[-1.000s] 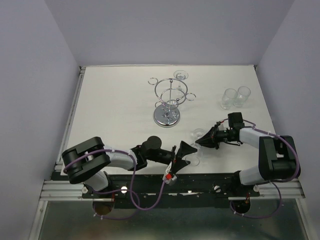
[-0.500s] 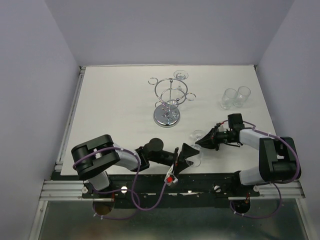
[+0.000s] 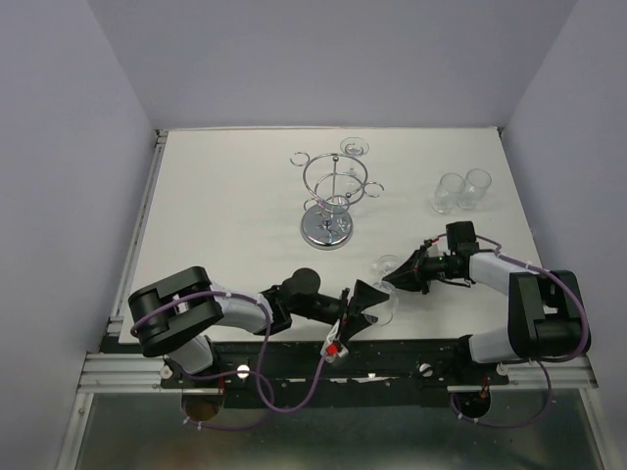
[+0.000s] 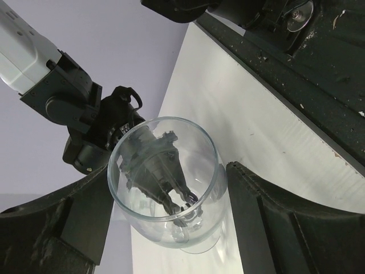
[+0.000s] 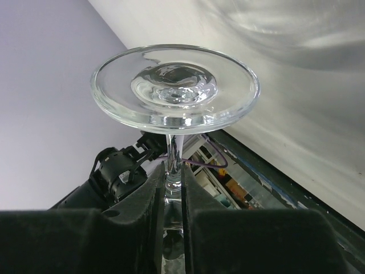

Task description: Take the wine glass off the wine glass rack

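Observation:
A clear wine glass (image 3: 386, 286) lies tilted in the air near the table's front edge, foot toward the rack. My right gripper (image 3: 399, 277) is shut on its stem (image 5: 173, 153), just under the round foot (image 5: 174, 85). In the left wrist view the bowl (image 4: 165, 182) sits between the fingers of my left gripper (image 4: 169, 174), which stands open around it with a thin gap at the right finger (image 4: 268, 222). From above, the left gripper (image 3: 368, 305) reaches in from the left. The chrome wine glass rack (image 3: 328, 229) stands upright at mid table, apart from both arms.
Another glass (image 3: 355, 149) hangs at the rack's far side. Two clear tumblers (image 3: 461, 192) stand at the right. The black rail (image 3: 392, 348) of the arm bases runs just below the held glass. Walls close in the table on three sides.
My left gripper has hardly moved, its fingers still around the bowl, and they have narrowed. The right gripper and the glass have stayed put.

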Action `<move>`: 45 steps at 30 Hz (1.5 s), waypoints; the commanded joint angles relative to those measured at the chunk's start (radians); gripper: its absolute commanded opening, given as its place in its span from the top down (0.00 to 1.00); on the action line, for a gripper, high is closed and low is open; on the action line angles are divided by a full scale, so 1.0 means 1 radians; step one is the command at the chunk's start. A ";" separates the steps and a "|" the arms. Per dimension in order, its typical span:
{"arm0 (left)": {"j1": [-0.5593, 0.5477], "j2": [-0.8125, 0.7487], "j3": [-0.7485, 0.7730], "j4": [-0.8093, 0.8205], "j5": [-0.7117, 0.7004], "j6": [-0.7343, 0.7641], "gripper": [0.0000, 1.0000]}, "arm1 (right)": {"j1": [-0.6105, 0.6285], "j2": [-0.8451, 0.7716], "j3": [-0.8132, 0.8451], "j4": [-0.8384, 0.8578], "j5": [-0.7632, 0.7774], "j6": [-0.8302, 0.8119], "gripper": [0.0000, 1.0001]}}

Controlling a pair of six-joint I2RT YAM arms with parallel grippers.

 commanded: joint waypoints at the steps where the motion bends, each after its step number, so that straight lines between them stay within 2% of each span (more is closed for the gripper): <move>1: -0.006 -0.066 0.028 -0.062 0.049 0.047 0.18 | 0.003 -0.012 0.042 -0.013 0.025 -0.006 0.78; 5: -0.002 -0.080 0.043 -0.113 0.046 0.067 0.21 | 0.002 -0.002 0.055 -0.014 0.028 -0.001 0.67; 13: 0.003 -0.072 0.054 -0.101 0.055 0.058 0.22 | 0.003 -0.008 0.060 -0.014 0.027 -0.003 0.31; 14: 0.006 -0.077 0.058 -0.101 0.053 0.041 0.22 | 0.003 -0.015 0.062 -0.014 0.019 -0.006 0.26; 15: 0.011 -0.080 0.061 -0.102 0.047 0.024 0.22 | 0.002 -0.020 0.068 -0.014 0.017 -0.010 0.10; 16: 0.014 -0.087 0.064 -0.105 0.046 0.003 0.23 | 0.002 -0.023 0.075 -0.016 0.011 -0.021 0.00; 24: 0.060 -0.184 0.121 -0.243 0.070 -0.152 0.24 | -0.021 -0.037 0.209 -0.149 0.045 -0.147 0.00; 34: 0.127 -0.271 0.241 -0.534 0.063 -0.438 0.25 | -0.107 -0.041 0.327 -0.162 0.103 -0.262 0.00; 45: 0.153 -0.271 0.314 -0.619 0.004 -0.812 0.25 | -0.120 -0.161 0.390 -0.169 0.151 -0.552 0.00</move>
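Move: Between the two hands hangs the wine glass, nearly lying with its foot forward: its middle is about 3 cm ahead and 2 cm right of the left hand, which has the bowl, and some 4 cm back and 1 cm left of the right hand, which is at the stem. The rack stands roughly 15 cm ahead and 14 cm left of the right hand, its middle 6 cm higher; two standing glasses lie 21 cm ahead and 15 cm right, about level in height. Spreading its fingers wide around the stem, the right hand frees the wine glass, then draws off forward and up about 8 cm each way and some 4 cm to the right, tilting back. The left keeps its hold on the bowl; once the right is open, it lifts about 5 cm and goes 4 cm forward, slightly left, turning nearly 40 degrees so that the glass's foot swings down. ##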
